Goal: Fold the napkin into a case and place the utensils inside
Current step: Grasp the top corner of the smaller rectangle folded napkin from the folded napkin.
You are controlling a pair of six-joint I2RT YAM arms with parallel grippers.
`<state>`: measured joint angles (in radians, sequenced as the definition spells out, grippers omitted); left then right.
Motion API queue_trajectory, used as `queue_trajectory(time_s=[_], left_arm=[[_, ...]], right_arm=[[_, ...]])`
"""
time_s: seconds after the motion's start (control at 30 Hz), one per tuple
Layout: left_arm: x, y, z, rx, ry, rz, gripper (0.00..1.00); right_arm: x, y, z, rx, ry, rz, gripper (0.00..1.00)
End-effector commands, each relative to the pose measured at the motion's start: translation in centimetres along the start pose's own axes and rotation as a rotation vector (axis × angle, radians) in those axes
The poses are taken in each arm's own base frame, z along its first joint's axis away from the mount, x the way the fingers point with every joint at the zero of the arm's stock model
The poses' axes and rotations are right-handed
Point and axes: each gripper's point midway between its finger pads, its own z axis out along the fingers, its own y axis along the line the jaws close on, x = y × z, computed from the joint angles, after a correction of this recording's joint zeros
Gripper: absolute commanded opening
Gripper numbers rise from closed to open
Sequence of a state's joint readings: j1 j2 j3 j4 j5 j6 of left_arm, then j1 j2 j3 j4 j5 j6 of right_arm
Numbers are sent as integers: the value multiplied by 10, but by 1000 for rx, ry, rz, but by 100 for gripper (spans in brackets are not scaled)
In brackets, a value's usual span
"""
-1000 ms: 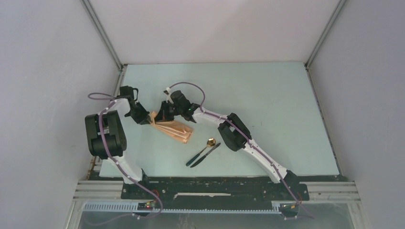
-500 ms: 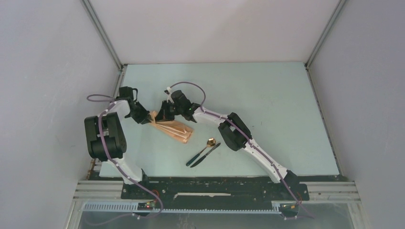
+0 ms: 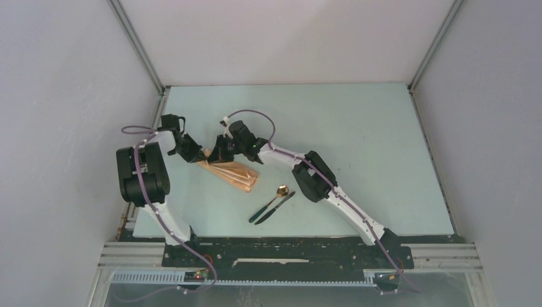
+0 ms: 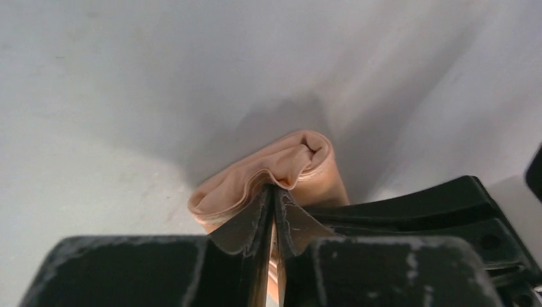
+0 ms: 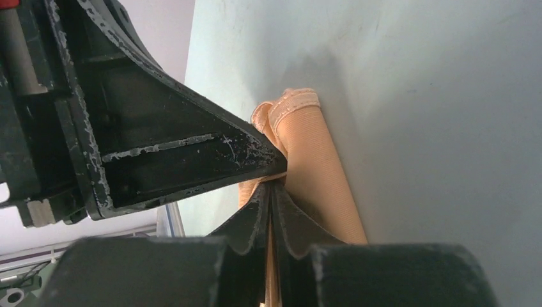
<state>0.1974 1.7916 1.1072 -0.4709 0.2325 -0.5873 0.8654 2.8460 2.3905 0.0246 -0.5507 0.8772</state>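
Observation:
The peach-tan napkin (image 3: pixel 231 171) lies folded into a narrow layered strip, slanting from upper left to lower right on the table. My left gripper (image 3: pixel 197 155) is shut on the strip's upper-left end, cloth (image 4: pixel 281 163) bunching just beyond its tips (image 4: pixel 275 190). My right gripper (image 3: pixel 218 153) pinches the same end from the other side, shut on a thin layer of napkin (image 5: pixel 319 160) at its tips (image 5: pixel 273 187). The two grippers nearly touch. The utensils lie apart to the lower right: a spoon with a gold bowl (image 3: pixel 282 190) and a dark knife (image 3: pixel 276 206), side by side.
The pale table (image 3: pixel 358 141) is walled by white panels on three sides. A metal rail (image 3: pixel 287 265) carrying both arm bases runs along the near edge. The left arm's elbow (image 3: pixel 142 174) stands tall near the left wall.
The left arm's elbow shifted slightly and its gripper edged in tighter on the napkin's end. The right gripper and the utensils stayed where they were.

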Motion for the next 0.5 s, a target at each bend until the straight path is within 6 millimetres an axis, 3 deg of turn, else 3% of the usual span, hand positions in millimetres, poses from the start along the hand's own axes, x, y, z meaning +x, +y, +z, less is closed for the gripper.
queue_trajectory(time_s=[0.0, 0.17, 0.23, 0.33, 0.47], left_arm=[[6, 1, 17, 6, 61, -8, 13], [9, 8, 22, -21, 91, 8, 12], [10, 11, 21, -36, 95, 15, 12], [13, 12, 20, -40, 102, 23, 11], [14, 13, 20, -42, 106, 28, 11]], right_arm=[[2, 5, -12, 49, 30, -30, 16], [-11, 29, -45, 70, 67, -139, 41], [-17, 56, -71, 65, 86, -201, 47], [-11, 80, -110, 91, 121, -307, 57], [12, 73, -152, 155, 205, -504, 68]])
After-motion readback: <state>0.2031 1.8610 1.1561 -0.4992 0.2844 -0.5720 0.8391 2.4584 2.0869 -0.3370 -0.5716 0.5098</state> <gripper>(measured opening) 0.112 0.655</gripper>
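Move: Right at the left hand's nearly shut fingertips is the napkin's far-left corner, some 2 cm to the left and 1 cm ahead of the right hand point, level with it. From the right hand, the folded napkin's middle lies about 7 cm to the right, 3 cm back and 2 cm below; the spoon is about 20 cm to the right and 16 cm back, the knife 23 cm right and 17 cm back, both roughly 2 cm below. Letting go of the napkin's folds, the right hand opens its fingers well over halfway and draws off to the right, about 8 cm, while rising some 6 cm and coming back about 3, its fingertips tipping down as it goes. The left hand first sinks about 1 cm, then stays, its fingers keeping their pinch on the corner. ##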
